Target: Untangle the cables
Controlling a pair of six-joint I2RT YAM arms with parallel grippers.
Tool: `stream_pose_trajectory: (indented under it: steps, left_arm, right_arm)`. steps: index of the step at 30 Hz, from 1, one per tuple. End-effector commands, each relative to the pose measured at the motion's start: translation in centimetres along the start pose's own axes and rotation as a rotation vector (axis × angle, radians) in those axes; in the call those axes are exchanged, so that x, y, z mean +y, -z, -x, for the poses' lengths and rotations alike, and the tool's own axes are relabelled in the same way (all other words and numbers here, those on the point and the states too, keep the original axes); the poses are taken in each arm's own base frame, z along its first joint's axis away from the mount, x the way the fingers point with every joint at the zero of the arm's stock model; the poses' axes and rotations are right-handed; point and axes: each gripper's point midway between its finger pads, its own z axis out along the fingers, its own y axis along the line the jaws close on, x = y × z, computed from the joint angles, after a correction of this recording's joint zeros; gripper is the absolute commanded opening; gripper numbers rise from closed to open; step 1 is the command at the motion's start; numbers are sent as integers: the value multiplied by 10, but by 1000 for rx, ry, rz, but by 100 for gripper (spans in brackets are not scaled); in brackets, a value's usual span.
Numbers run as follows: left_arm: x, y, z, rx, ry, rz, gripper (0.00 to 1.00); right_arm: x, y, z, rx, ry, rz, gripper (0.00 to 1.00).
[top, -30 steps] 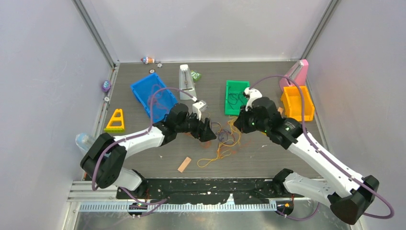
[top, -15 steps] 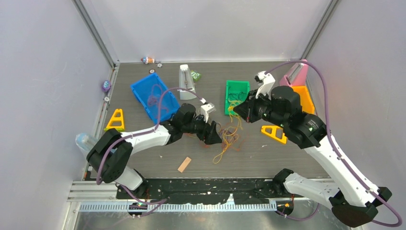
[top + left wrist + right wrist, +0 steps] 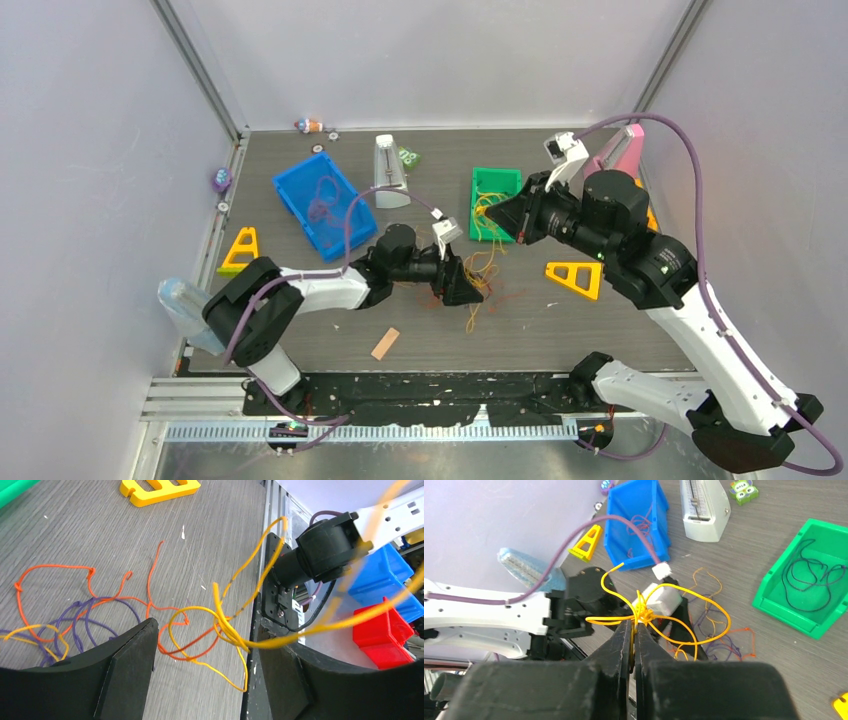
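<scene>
My right gripper (image 3: pixel 633 625) is shut on a knotted bunch of the yellow cable (image 3: pixel 644 614) and holds it up above the table. Its loops hang down toward the tangle (image 3: pixel 480 275). My left gripper (image 3: pixel 207 640) is open and low over the table, with yellow cable loops (image 3: pixel 227 630) and a red cable strand (image 3: pixel 170 650) lying between its fingers, ungripped. More red cable (image 3: pixel 50 567) and purple cable (image 3: pixel 95 600) lie spread on the table to its left. In the top view the left gripper (image 3: pixel 472 290) sits at the tangle and the right gripper (image 3: pixel 493 213) is over the green bin.
A green bin (image 3: pixel 497 173) holds a dark cable (image 3: pixel 819 575). The blue bin (image 3: pixel 300 185) holds a thin cable. A white wedge-shaped device (image 3: pixel 388 170), two yellow triangles (image 3: pixel 575 275) (image 3: pixel 242 250), a wooden stick (image 3: pixel 385 343) and a pink object (image 3: pixel 625 150) are on the table.
The right gripper has risen, drawing the yellow cable up out of the tangle. The left arm has slid right along the table, its gripper staying open.
</scene>
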Motion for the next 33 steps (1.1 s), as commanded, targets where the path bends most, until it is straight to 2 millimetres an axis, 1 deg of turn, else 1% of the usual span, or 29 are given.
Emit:
stream_pose_trajectory:
  steps: [1, 2, 3, 4, 5, 6, 7, 8, 9, 10, 11, 12, 13, 14, 15, 16, 17, 18, 19, 20, 21, 23, 24, 26, 28, 29, 30, 32, 33]
  left_arm:
    - [-12, -20, 24, -48, -44, -73, 70]
    - [-14, -25, 21, -31, -40, -82, 67]
    - [-13, -29, 16, -7, -34, -80, 61]
    - [-11, -33, 12, 18, -28, -64, 52]
    - [-6, -35, 6, 46, -17, -38, 42]
    - [-1, -36, 2, 71, -5, -16, 33]
    - [3, -36, -2, 93, -1, 6, 27]
    - [7, -35, -6, 116, 3, 26, 24]
    - [11, -35, -10, 135, 8, 47, 22]
    - [16, -34, -15, 157, 17, 67, 20]
    - [22, -33, -20, 180, 27, 95, 17]
    - [27, -32, -25, 205, 39, 125, 15]
    - [33, -28, -32, 240, 54, 154, 13]
    - [38, -25, -34, 253, 66, 176, 9]
    - [45, -21, -36, 256, 75, 203, 2]
    - [52, -16, -35, 250, 87, 236, 0]
    - [60, -10, -34, 240, 105, 264, 0]
    - [68, -4, -32, 228, 131, 287, 0]
    - [76, 3, -29, 210, 164, 305, 0]
    - [81, 9, -26, 190, 196, 307, 0]
    - [85, 15, -21, 158, 222, 296, 0]
    - [93, 27, -18, 116, 262, 304, 0]
    - [100, 35, -14, 93, 270, 336, 0]
    - [113, 51, -13, 68, 288, 413, 0]
    - [119, 66, -9, 20, 297, 448, 0]
    - [120, 71, -5, -11, 292, 454, 0]
    - [119, 75, 0, -38, 280, 459, 0]
    - [117, 82, 6, -64, 250, 474, 0]
    - [116, 84, 8, -71, 234, 476, 0]
  right_arm:
    - [31, 16, 49, -145, -3, 96, 5]
    - [31, 17, 53, -158, 0, 93, 5]
    - [31, 21, 63, -188, 7, 82, 5]
    - [32, 26, 72, -216, 16, 74, 5]
    - [27, 28, 80, -245, 17, 39, 5]
    - [26, 37, 93, -286, 29, 13, 5]
    - [13, 41, 102, -322, 28, -63, 5]
    - [12, 53, 118, -374, 37, -93, 5]
    - [-2, 61, 130, -423, 31, -181, 5]
    - [-5, 73, 143, -473, 39, -218, 5]
    - [-19, 85, 155, -531, 27, -308, 5]
    - [-24, 97, 165, -570, 39, -351, 5]
    - [-38, 109, 173, -620, 25, -450, 5]
    - [-52, 125, 182, -667, 25, -550, 5]
    - [-56, 133, 186, -690, 26, -590, 5]
    - [-67, 146, 190, -717, 38, -678, 5]
    - [-72, 156, 194, -737, 58, -725, 5]
    - [-82, 169, 195, -761, 49, -808, 5]
    - [-86, 178, 198, -778, 72, -862, 5]
    - [-96, 189, 195, -786, 73, -942, 5]
    - [-99, 196, 197, -791, 104, -989, 5]
    - [-111, 205, 191, -767, 135, -1100, 5]
    - [-117, 211, 188, -760, 135, -1159, 5]
    - [-128, 216, 181, -726, 163, -1260, 5]
    - [-139, 219, 174, -689, 185, -1339, 5]
    - [-145, 214, 168, -657, 202, -1367, 5]
    - [-151, 215, 164, -645, 202, -1398, 5]
    - [-165, 206, 148, -561, 228, -1429, 5]
    - [-170, 199, 144, -560, 206, -1410, 5]
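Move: The left hand's open fingers already straddle a hanging strand of yellow cable, about 3 cm to the hand's right and level with it. The purple cable pile lies roughly 9 cm ahead, 4 cm right and 13 cm below. The right hand, already holding the yellow cable's knotted end, has the orange box some 22 cm ahead, 30 cm right and 34 cm below; the yellow triangle is about 7 cm ahead, 19 cm right and 37 cm below. Rightward about 3 cm, the left hand shuts its fingers on the yellow strand, then swings back left and forward while sinking, some 8 cm lower overall, turning slightly counter-clockwise. The right hand keeps its pinch and sweeps up, then fast to the right, nearly 27 cm, turning about 75 degrees clockwise and dipping a little at the end, drawing the cable away from the left hand. ##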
